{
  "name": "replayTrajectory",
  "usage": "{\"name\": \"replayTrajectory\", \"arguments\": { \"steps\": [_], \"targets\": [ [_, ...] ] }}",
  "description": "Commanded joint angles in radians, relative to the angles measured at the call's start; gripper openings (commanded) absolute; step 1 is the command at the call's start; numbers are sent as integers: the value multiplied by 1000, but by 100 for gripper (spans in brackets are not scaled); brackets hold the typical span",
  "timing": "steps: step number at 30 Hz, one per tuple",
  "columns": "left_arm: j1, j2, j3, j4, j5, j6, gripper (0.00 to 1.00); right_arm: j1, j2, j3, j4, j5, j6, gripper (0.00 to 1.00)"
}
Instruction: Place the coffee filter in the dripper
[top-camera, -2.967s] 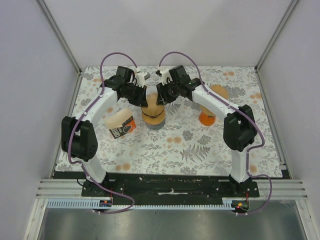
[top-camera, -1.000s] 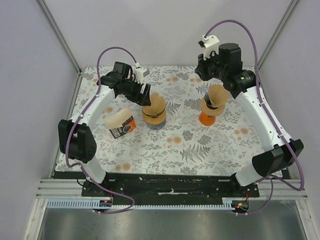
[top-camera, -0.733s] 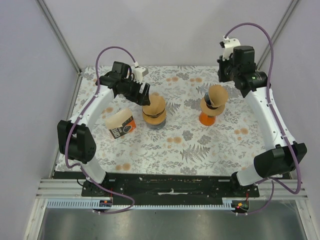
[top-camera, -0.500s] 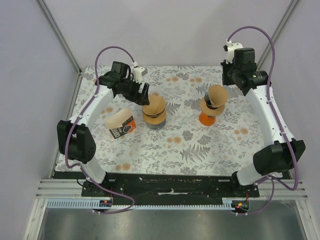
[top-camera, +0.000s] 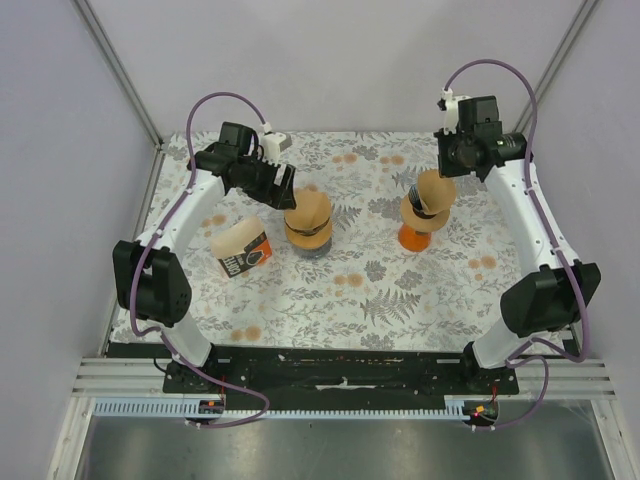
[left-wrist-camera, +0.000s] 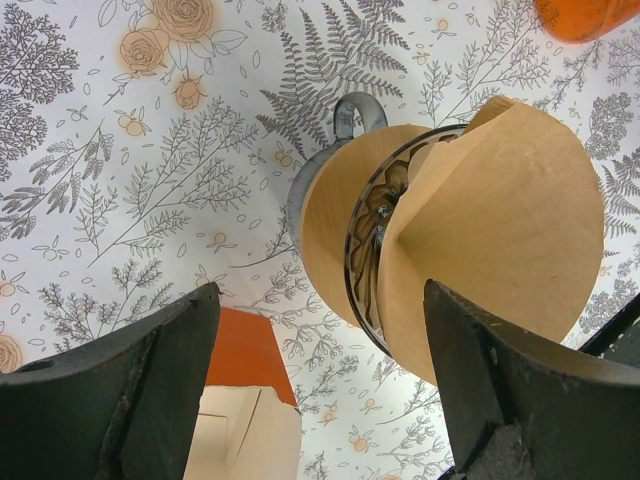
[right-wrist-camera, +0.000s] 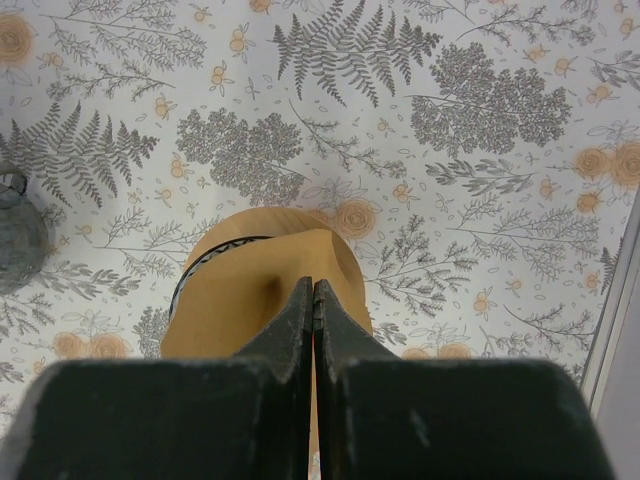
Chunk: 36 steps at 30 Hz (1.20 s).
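Observation:
Two drippers stand on the floral table, each with a brown paper coffee filter in it. The left dripper (top-camera: 307, 218) sits on a dark server; in the left wrist view its wire frame (left-wrist-camera: 365, 250) holds the filter (left-wrist-camera: 500, 220) tilted to one side. My left gripper (top-camera: 281, 186) hovers open just left of it, its fingers (left-wrist-camera: 120, 400) apart and empty. The right dripper (top-camera: 426, 195) stands on an orange base (top-camera: 414, 238). Raised above and behind that dripper, my right gripper (right-wrist-camera: 314, 287) is shut and empty, with the filter (right-wrist-camera: 250, 300) below it.
An orange-and-cream filter package (top-camera: 242, 250) lies on its side left of the left dripper, also seen under the left fingers (left-wrist-camera: 245, 400). A grey object (right-wrist-camera: 15, 235) shows at the right wrist view's left edge. Frame posts and walls enclose the table.
My right arm has swung right and back, away from the left dripper, and its jaws have closed. My left gripper drew back slightly left and opened.

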Motion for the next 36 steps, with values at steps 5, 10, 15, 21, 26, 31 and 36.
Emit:
{"name": "replayTrajectory", "arguments": {
  "steps": [5, 10, 15, 21, 26, 31, 36],
  "targets": [
    [10, -38, 40, 2, -4, 35, 88, 10, 26, -65, -43, -158, 18, 0],
    [11, -35, 40, 1, -4, 35, 88, 57, 152, -134, 20, -145, 50, 0],
    [13, -40, 40, 1, -3, 33, 88, 93, 219, -101, 19, -58, 51, 0],
    [14, -37, 43, 1, 0, 35, 88, 96, 215, -122, 19, -35, 41, 0],
    [14, -32, 95, -7, -7, 24, 88, 111, 216, -121, 20, -55, 36, 0],
    [-10, -9, 300, -39, -9, 1, 88, 117, 225, -90, 8, -56, 35, 0],
    [-160, 81, 457, -41, 35, -83, 85, 119, 222, -88, 11, -59, 35, 0]
  ]
}}
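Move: The coffee filter sticking up out of the orange dripper lies about 12 cm below the right fingertips, some 3 cm to the left and 2 cm back. The orange dripper is right under the filter, about 17 cm below the hand, 4 cm left and 3 cm back. A second dripper, on a glass jug, stands some 29 cm left, 3 cm back and 15 cm below. From the left hand, that filter is about 33 cm right, level ahead, 6 cm lower. Shut right fingers drive about 12 cm down and leftward into the filter, then stay; left hand rises late. ##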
